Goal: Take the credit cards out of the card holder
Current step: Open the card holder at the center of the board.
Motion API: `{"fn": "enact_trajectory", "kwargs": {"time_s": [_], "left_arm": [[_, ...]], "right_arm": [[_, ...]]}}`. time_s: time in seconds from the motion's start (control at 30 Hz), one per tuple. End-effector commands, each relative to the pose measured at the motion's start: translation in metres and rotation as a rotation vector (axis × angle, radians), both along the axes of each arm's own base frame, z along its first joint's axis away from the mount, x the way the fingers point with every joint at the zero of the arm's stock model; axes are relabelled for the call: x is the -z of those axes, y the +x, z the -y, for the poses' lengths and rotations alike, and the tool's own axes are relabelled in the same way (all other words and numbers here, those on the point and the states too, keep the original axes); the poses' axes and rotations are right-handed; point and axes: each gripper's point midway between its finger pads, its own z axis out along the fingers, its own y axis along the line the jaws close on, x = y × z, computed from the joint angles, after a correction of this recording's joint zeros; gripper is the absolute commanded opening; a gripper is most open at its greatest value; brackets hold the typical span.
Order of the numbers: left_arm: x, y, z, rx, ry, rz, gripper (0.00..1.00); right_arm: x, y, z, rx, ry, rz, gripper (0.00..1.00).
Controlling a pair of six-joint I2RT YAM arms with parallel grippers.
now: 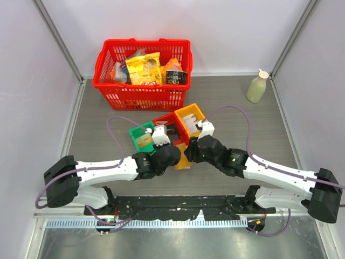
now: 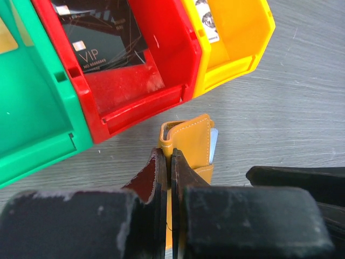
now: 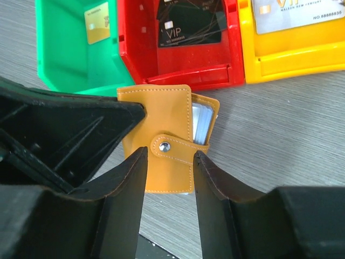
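The tan-orange card holder [image 3: 156, 116] is held up in the air above the grey table, just in front of the coloured bins, closed by its snap strap [image 3: 166, 146]. My left gripper [image 2: 168, 159] is shut on the card holder [image 2: 193, 141], pinching its stitched edge. Pale bluish sleeves [image 3: 200, 121] with card edges show at the holder's open side. My right gripper [image 3: 170, 155] is open, its fingers standing either side of the strap and the holder's lower part. In the top view the card holder [image 1: 182, 162] shows between the two gripper heads.
Three small bins stand right behind the holder: a green bin [image 3: 64, 59] with a cream card [image 3: 98, 22], a red bin [image 3: 135, 54] with a black VIP card [image 3: 188, 27], and a yellow bin [image 3: 302, 54] with a silver card [image 3: 291, 13]. A red basket [image 1: 143, 91] and a bottle [image 1: 257, 86] stand further back.
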Motion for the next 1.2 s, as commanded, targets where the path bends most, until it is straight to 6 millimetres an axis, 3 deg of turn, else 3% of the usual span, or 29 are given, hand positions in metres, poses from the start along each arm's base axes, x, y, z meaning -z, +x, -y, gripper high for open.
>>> {"fn": "enact_trajectory", "kwargs": {"time_s": [0.0,0.33,0.77,1.17], "left_arm": [[-0.022,0.009,0.021,-0.068,-0.133,0.063,0.0],[-0.016,0.001,0.04,-0.053,-0.119,0.074,0.0],[-0.012,-0.001,0.042,-0.067,-0.106,0.088,0.0],[-0.019,-0.001,0.029,-0.104,-0.129,0.115,0.0]], "right_arm": [[0.004,0.007,-0.003,0.05,0.006,-0.003,0.44],[0.035,0.003,-0.004,0.052,-0.045,-0.064,0.43],[0.062,-0.013,-0.002,0.012,-0.114,-0.167,0.43],[0.08,-0.01,0.03,0.099,-0.264,-0.172,0.06]]}}
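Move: The card holder, already held by its left part in the left fingers, has its middle about 2 cm right of the left hand point, level ahead, 2 cm below. From the right hand that middle is some 3 cm left, 1 cm ahead and 4 cm down, snap strap facing it. From the right hand the red box stands about 10 cm ahead and 8 cm left, the yellow box 13 cm ahead and 1 cm right, the green box 7 cm ahead and 17 cm left, all roughly 9 cm lower. The card holder stays clamped in the shut left fingers, which carry it nearly 3 cm right and as far down, plus 1.5 cm back, then hold it still. The half-open right hand sinks about 6.5 cm to the snap strap, edging back 1 cm and tipping its fingers some 10 degrees further down, then closes most of the way to pinch the strap near the snap. ##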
